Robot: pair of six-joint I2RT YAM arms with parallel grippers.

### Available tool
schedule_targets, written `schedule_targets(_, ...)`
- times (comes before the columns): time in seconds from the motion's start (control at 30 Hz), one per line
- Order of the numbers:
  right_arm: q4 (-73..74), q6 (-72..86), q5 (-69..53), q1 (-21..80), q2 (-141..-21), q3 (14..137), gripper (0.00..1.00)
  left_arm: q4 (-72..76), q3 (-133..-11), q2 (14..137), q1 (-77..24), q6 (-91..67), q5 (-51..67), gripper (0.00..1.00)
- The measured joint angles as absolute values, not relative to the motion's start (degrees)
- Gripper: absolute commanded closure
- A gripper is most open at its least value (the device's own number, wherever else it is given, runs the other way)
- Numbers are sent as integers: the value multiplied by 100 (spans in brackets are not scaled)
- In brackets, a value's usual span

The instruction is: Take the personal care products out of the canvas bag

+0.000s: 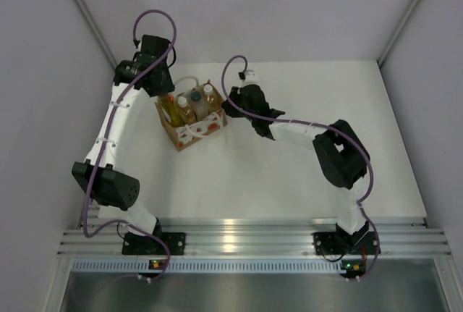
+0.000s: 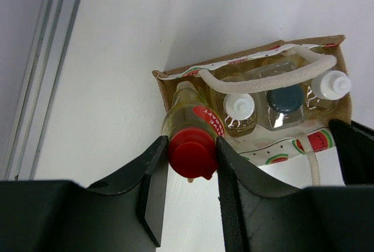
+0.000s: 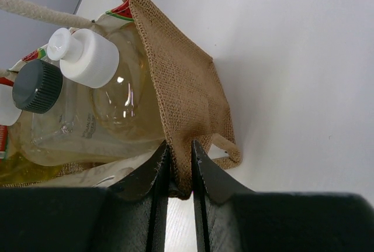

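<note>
The tan canvas bag (image 1: 194, 129) stands on the table with its white handles (image 2: 304, 59) up. Its side wall (image 3: 187, 88) is pinched between the jaws of my right gripper (image 3: 180, 147), which is shut on it. Inside stand clear bottles of amber liquid. My left gripper (image 2: 190, 147) is shut on the red cap of the red-capped bottle (image 2: 188, 120) at the bag's left end. Beside it are a white-capped bottle (image 2: 239, 111), a squarish dark-capped bottle (image 2: 284, 103) and another white-capped bottle (image 2: 330, 85).
Grey walls with metal corner rails (image 1: 87, 19) enclose the white table (image 1: 289, 182) on three sides. The aluminium base rail (image 1: 239, 239) runs along the near edge. The left arm curves along the left wall.
</note>
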State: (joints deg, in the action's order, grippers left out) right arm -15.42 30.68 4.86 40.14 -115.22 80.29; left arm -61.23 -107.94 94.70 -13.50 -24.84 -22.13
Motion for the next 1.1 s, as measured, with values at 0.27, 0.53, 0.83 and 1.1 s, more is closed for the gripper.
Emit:
schedule_targets(0.27,-1542,3070,493,4014,-11522,8029,99,-6648,-11850,9065,-1352,-2276,-2014,100)
schedule_targets(0.53,-1540,3070,493,4014,-11522,8029,99,-6827,-11839,8095,-1367,-2226,-1553,100)
schedule_targets(0.83,-1529,3065,493,4014,-11520,8036,99,-6967,-10720,7032,-1435,-2222,-1070,100)
schedule_targets(1.1,-1466,3055,484,4014,-11520,8077,99,-6877,-8462,6420,-2578,-2563,-1505,100)
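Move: The red-capped bottle is already pinched by its cap and half drawn from the bag; the clear table it heads for lies about 17 cm back, 5 cm right and 28 cm below the left hand. Still bagged, the nearest white-capped bottle is some 4 cm right, 2 cm ahead and 18 cm below, the dark-capped one 8 cm right, 4 cm ahead, equally low. From the right hand, that table spot lies roughly 21 cm back, 12 cm left, 14 cm lower. The red-capped bottle goes on up out of the bag in the left hand's steady pinch, some 13 cm in an arc that draws back towards the robot, then swings down as far again, drifting slightly right, towards the table short of the bag: about 16 cm back in all. The wrist tips up and returns, turning some 15 degrees clockwise. The right hand stays put, still pinching the bag's right side. ##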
